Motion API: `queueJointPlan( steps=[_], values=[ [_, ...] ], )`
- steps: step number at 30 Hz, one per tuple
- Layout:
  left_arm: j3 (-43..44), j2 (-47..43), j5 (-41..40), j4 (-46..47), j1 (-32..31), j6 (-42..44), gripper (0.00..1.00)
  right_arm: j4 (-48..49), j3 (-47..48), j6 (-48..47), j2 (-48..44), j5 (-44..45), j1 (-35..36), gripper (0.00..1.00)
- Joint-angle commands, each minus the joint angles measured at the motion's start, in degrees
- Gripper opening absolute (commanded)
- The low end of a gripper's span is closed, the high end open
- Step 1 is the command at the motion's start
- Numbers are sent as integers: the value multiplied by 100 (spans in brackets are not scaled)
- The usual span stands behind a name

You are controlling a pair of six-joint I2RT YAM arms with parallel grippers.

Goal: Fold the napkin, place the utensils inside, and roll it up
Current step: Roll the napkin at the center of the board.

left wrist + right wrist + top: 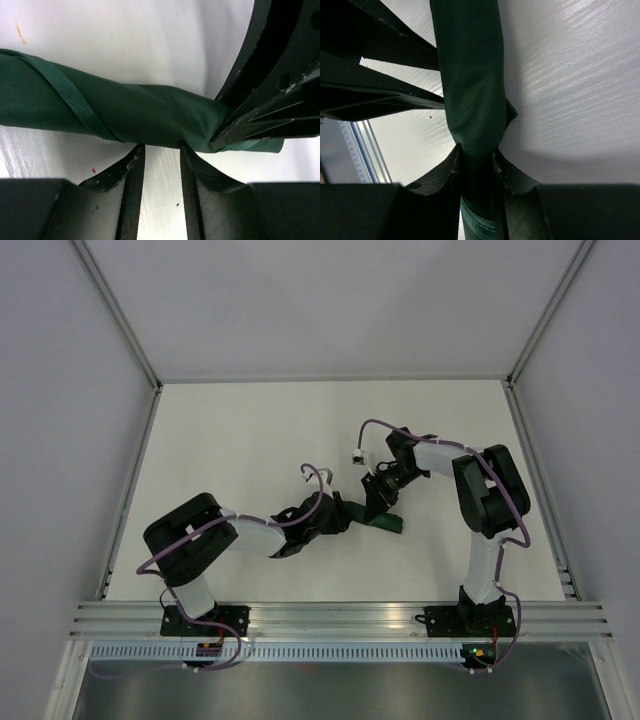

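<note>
The napkin (386,524) is a dark green roll lying on the white table (250,440) between the two arms. In the right wrist view the napkin (470,75) runs straight between the fingers of my right gripper (476,152), which is shut on one end. In the left wrist view the napkin (125,107) lies crosswise, its hem wound around it. My left gripper (161,146) is open, its tips against the roll's side and bare table showing between its fingers. The right gripper's fingers (260,125) clamp the end at the right. The utensils are hidden.
An aluminium rail (340,615) runs along the near edge by the arm bases. White walls with metal posts (120,315) enclose the table on three sides. A small orange mark (20,32) is on the table surface.
</note>
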Motion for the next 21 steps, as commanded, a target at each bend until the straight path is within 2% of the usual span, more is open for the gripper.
queueJointPlan(
  steps=[1, 8, 14, 21],
  values=[
    [376, 115, -279, 12, 1, -149, 39, 93, -144, 57, 174, 622, -74, 30],
    [702, 291, -174, -331, 150, -140, 39, 128, 22, 268, -169, 824, -180, 49],
    [860, 361, -42, -498, 299, -149, 39, 84, 286, 400, -257, 974, -215, 54],
    [1255, 492, 125, -893, 449, 27, 39, 76, 506, 602, -319, 991, -329, 55]
  ],
)
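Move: The rolled napkin lies across the left hand's front, its middle about 2 cm ahead, 3 cm to the right and 1 cm lower. The right hand still grips the roll: its middle lies some 6 cm to that hand's left and 1 cm ahead, level in height, while the roll's right end is about 4 cm to its right and 3 cm back. The right fingers open around the napkin and go forward-right about 4 cm; the left, half-open, push forward 4 cm. ##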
